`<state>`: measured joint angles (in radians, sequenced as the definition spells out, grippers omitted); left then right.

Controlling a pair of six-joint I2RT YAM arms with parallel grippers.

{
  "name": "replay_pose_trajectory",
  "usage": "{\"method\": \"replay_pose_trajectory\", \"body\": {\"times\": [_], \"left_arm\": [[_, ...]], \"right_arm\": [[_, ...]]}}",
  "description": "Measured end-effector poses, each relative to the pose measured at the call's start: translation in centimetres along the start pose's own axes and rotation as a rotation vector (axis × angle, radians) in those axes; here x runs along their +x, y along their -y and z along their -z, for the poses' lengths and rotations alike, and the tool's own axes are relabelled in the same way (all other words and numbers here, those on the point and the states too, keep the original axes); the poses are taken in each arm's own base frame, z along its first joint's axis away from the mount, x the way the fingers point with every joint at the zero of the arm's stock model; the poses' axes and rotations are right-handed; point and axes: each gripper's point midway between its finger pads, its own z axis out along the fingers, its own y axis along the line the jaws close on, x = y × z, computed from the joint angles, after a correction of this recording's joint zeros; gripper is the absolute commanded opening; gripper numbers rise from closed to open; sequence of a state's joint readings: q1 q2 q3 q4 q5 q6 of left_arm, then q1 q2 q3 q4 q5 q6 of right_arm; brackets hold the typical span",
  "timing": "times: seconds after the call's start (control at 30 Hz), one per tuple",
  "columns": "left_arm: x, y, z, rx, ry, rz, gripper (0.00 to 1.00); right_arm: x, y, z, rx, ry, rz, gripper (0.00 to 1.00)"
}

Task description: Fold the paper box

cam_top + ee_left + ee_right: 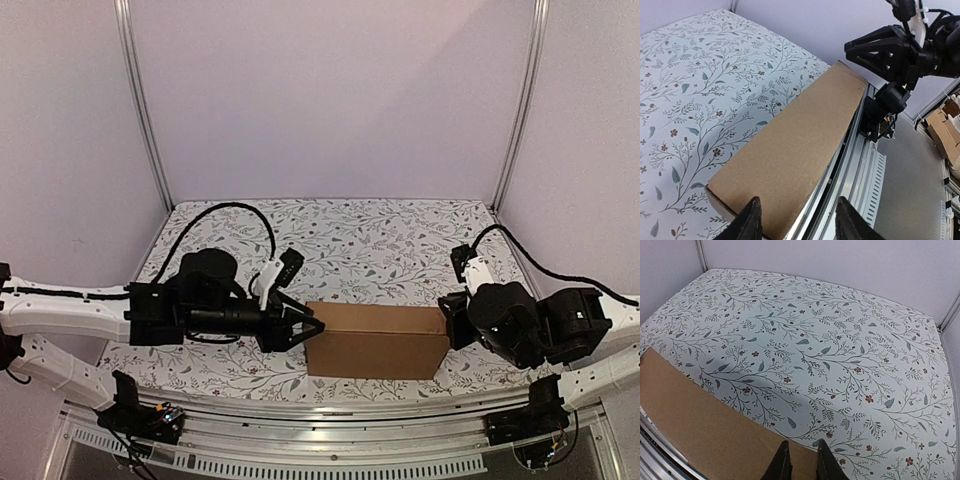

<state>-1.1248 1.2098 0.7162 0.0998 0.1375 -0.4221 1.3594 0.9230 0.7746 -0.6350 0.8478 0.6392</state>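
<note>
The paper box [375,340] is a closed brown carton lying lengthwise along the table's near edge. My left gripper [314,326] is at its left end, jaws open. In the left wrist view the box [800,135] runs away from the gripper [797,222], and one finger [751,220] hangs over the carton's near end while the other is out over the rail. My right gripper [447,316] is against the right end. In the right wrist view its fingers [783,462] stand a narrow gap apart above the box's top [690,415], right at its far edge; the gripper [802,464] holds nothing that I can see.
The floral tablecloth [360,240] stretches behind the box to the back wall. An aluminium rail [320,410] runs just in front of the carton. Black cables [230,215] loop over the cloth behind the left arm. Metal posts [145,110] frame the back corners.
</note>
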Motion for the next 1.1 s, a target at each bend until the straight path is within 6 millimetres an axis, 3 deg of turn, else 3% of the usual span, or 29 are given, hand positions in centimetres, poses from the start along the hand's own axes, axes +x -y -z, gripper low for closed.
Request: {"method": "replay_pose_trajectory", "body": {"times": [0.1,0.13,0.2,0.33,0.37,0.53,0.73,0.97,1.1], "left_arm": [[-0.6,-0.2,0.7,-0.042,-0.021,-0.010,0.68],[-1.1,-0.2,1.0,-0.055,-0.022,-0.014,0.74],[-2.3,-0.2,1.6,-0.079,-0.013,-0.026,0.97],[-4.4,-0.5,3.0,-0.129,0.013,-0.043,0.99],[-4.9,-0.8,3.3,-0.147,0.015,-0.041,0.99],[-6.5,-3.6,4.5,-0.232,0.024,0.035,1.00],[-5.5,-8.5,5.1,-0.300,0.000,0.213,1.00],[-2.6,-13.9,3.2,-0.320,-0.060,0.425,0.97],[-0.9,-15.8,0.6,-0.307,-0.123,0.500,0.92]], "right_arm": [[-2.3,-0.3,0.6,-0.008,0.032,0.019,0.37],[-2.9,-0.3,0.7,-0.008,0.040,0.016,0.45],[-4.3,-0.2,0.8,0.002,0.055,0.030,0.64],[-5.8,0.3,0.1,0.036,0.054,0.078,0.95],[-6.0,0.5,-0.1,0.046,0.048,0.092,0.99],[-5.7,2.5,-1.5,0.091,-0.019,0.122,0.99],[-4.3,3.5,-1.3,0.073,-0.097,0.118,0.99],[-1.3,6.2,1.7,0.077,-0.242,0.076,0.99],[1.7,7.1,3.4,0.054,-0.362,0.020,0.99]]}}
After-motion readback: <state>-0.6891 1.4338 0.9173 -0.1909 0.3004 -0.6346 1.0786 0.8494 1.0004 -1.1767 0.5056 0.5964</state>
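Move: The closed paper box lies between the two hands, the only thing near either of them. Its middle is about 14 cm to the left hand's right, 4 cm farther out and some 10 cm below, and about 16 cm to the right hand's left, 2 cm nearer the bases and some 10 cm below. The left hand is just above the near corner of the lid's left end, and the right hand is at the lid's right end. Both hands leave the closed box: the left rises about 6 cm off the lid's left end, then swings forward and outward to the left, sinking again beyond the box as the wrist turns some 25 degrees counter-clockwise and the half-open fingers spread wide. The right lifts about 5 cm from the right end while reaching forward, then draws back and off to the right, about 8 cm clear and down to its starting height, its nearly shut fingers opening fully and its wrist tipping down. ##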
